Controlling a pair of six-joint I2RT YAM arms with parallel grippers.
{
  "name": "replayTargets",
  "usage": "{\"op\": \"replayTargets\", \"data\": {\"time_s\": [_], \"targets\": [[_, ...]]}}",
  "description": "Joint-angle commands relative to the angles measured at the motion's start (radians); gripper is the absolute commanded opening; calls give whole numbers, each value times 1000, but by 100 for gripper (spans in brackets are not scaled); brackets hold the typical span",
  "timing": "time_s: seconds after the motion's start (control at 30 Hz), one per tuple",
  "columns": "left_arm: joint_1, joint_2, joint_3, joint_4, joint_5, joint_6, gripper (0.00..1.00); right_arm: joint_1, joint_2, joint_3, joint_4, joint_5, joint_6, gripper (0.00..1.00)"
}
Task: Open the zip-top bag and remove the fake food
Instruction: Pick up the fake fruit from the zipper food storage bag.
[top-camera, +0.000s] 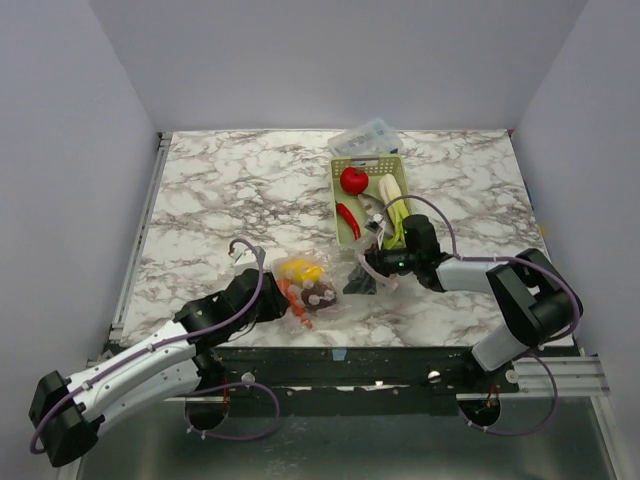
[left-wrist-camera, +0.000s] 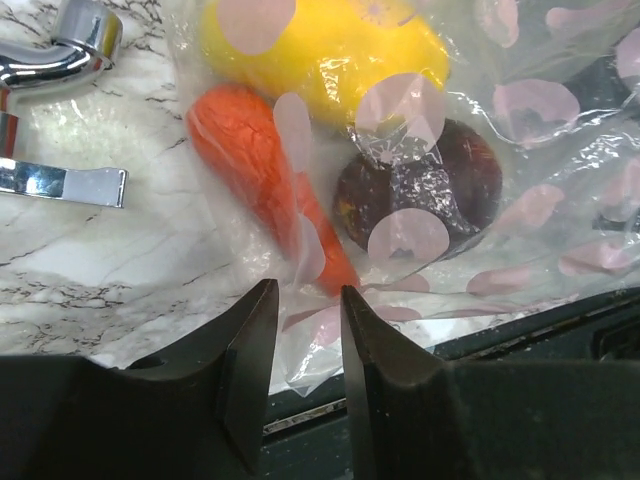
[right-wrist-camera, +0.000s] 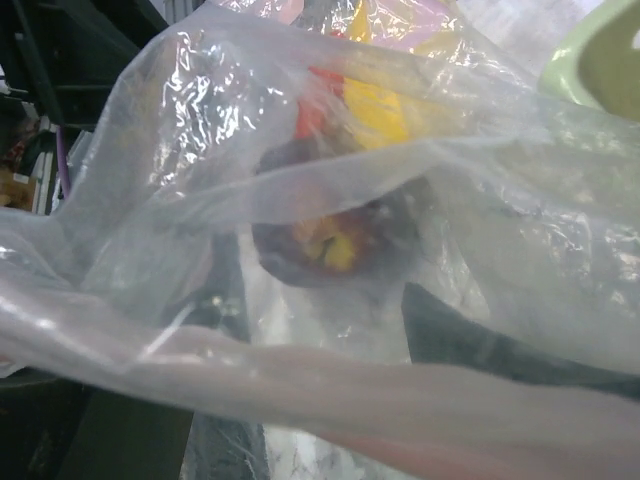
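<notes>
The zip-top bag (top-camera: 340, 275) lies crumpled near the table's front edge, between my two grippers. Inside it are a yellow lemon (left-wrist-camera: 320, 50), an orange carrot (left-wrist-camera: 250, 160) and a dark purple beet (left-wrist-camera: 420, 190). My left gripper (left-wrist-camera: 305, 300) is partly open at the bag's near corner, just below the carrot's tip. My right gripper (right-wrist-camera: 318, 285) stands open at the bag's other end, with film draped over its fingers and the pinkish zip strip (right-wrist-camera: 350, 400) stretched across in front. The beet (right-wrist-camera: 330, 240) shows through the plastic ahead of it.
A pale green basket (top-camera: 340, 170) behind the bag holds a red round fruit (top-camera: 353, 180), a red chili (top-camera: 348, 218) and a pale leek (top-camera: 392, 200). A clear rigid box (top-camera: 365, 135) stands behind it. A chrome tap (top-camera: 238, 247) lies left of the bag.
</notes>
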Motion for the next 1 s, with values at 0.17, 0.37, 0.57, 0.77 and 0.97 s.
{"op": "replayTargets", "data": {"time_s": [0.17, 0.37, 0.57, 0.77, 0.97], "targets": [[6, 105, -83, 215, 98, 8, 32, 51, 34, 45, -44, 0, -23, 80], [7, 152, -70, 212, 52, 7, 32, 83, 85, 102, -109, 3, -53, 80], [18, 184, -64, 235, 20, 18, 32, 92, 118, 139, -107, 16, -58, 80], [26, 225, -68, 289, 17, 49, 32, 136, 116, 168, -148, 49, -99, 81], [29, 304, -50, 338, 26, 67, 31, 154, 142, 210, -189, 93, -109, 83]]}}
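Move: My right hand's open fingers are already inside the bag's mouth, with the dark red fruit about 9 cm to their left, 3 cm back and 5 cm lower. The yellow fruit is some 13 cm left and 2 cm ahead of that hand, and the basket's middle is 18 cm ahead and 3 cm right. From my left hand the orange carrot lies about 4 cm ahead, 2 cm right and 6 cm below; the dark red fruit is 3 cm ahead and 8 cm right. I reach my right hand about 4 cm left, deeper into the bag towards the dark red fruit, easing back 1 cm and turning a little counter-clockwise, fingers staying wide open around the bag's mouth. Meanwhile my left hand, its opening unchanged, sinks about 5 cm with a slight shift right onto the bag's closed end by the carrot's thin tip, fingertips meeting the film to steady it. ##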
